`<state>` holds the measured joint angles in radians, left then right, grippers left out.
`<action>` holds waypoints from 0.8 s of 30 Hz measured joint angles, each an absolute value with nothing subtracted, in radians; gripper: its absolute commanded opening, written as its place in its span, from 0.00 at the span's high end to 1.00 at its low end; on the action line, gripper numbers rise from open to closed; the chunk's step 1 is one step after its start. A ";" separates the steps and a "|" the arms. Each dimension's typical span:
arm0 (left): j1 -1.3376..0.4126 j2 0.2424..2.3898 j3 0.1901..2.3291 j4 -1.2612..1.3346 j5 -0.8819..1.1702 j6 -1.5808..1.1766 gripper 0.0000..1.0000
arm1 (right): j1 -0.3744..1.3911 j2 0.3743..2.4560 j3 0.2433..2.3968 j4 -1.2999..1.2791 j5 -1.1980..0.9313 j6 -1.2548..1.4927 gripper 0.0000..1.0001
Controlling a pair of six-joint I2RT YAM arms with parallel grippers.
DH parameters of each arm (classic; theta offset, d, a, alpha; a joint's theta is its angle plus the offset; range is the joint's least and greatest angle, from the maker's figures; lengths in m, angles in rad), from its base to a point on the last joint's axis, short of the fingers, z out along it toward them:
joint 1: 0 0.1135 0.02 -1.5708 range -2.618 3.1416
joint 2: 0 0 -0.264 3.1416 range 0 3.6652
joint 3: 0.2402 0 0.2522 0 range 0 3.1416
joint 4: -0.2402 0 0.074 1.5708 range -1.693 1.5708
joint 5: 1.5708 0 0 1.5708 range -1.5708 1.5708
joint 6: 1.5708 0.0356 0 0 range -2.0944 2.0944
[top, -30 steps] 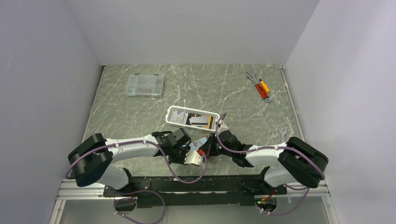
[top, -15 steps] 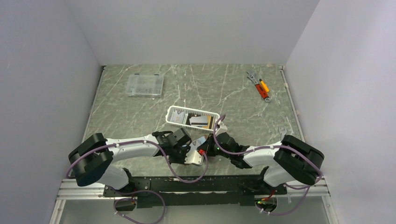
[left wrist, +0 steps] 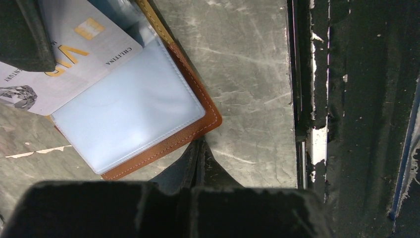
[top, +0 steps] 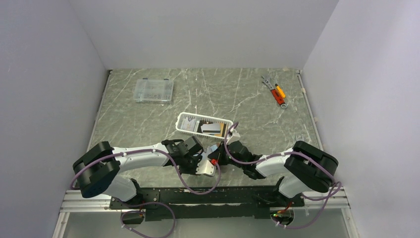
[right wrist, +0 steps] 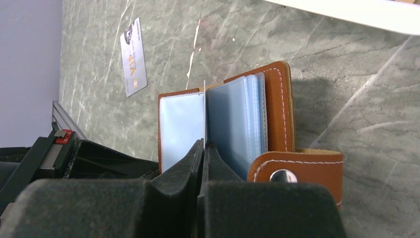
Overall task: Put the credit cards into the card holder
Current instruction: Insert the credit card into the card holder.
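The brown card holder lies open on the table between both grippers, pale blue sleeves up, its snap tab near the right wrist camera. My right gripper is shut on a thin pale sheet standing on edge at the fold; it is a VIP credit card. My left gripper is shut and empty, its tip against the holder's brown edge. One grey-white VIP credit card lies flat by the open left page. More credit cards sit in the basket.
The white slotted basket stands just behind the grippers. A clear compartment box is at the back left, small tools at the back right. The black base rail runs along the near table edge beside the holder.
The right arm has shifted a little to the left, bringing its gripper closer to the left one over the holder. The left arm has stayed put.
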<state>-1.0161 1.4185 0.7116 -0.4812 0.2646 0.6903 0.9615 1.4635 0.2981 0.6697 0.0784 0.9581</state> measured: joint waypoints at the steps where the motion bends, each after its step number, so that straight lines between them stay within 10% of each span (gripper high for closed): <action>1: -1.017 1.419 0.713 -0.483 0.265 0.690 1.00 | 0.964 1.465 0.297 0.675 0.079 0.959 1.00; 12: -1.022 1.432 0.726 -0.498 0.264 0.686 1.00 | 1.016 1.425 0.230 0.706 0.132 1.014 0.99; 18: -1.023 1.436 0.730 -0.501 0.264 0.686 1.00 | 1.016 1.419 0.247 0.643 0.144 1.021 0.63; 24: -1.023 1.436 0.730 -0.501 0.264 0.686 1.00 | 1.013 1.305 0.272 0.470 0.179 1.001 0.54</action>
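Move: Level with the right hand's closed fingers, which hold a VIP card on edge, the open card holder's middle lies about 3 cm to the left, 1 cm farther out and 2 cm lower. The white basket is roughly 11 cm ahead and 5 cm left, and a loose card lies some 18 cm straight left, both a few centimetres below. From the left hand, the holder's middle is about 5 cm ahead and 7 cm right. Drawing the held card back about 1.5 cm over the open holder, and slightly right, the right hand then stops and opens its fingers nearly halfway, letting go of the card. While they part it dips a little, rises again and slides another 1.5 cm right, with barely any turn. The left hand stays put, closed fingertips still against the holder's left edge. ##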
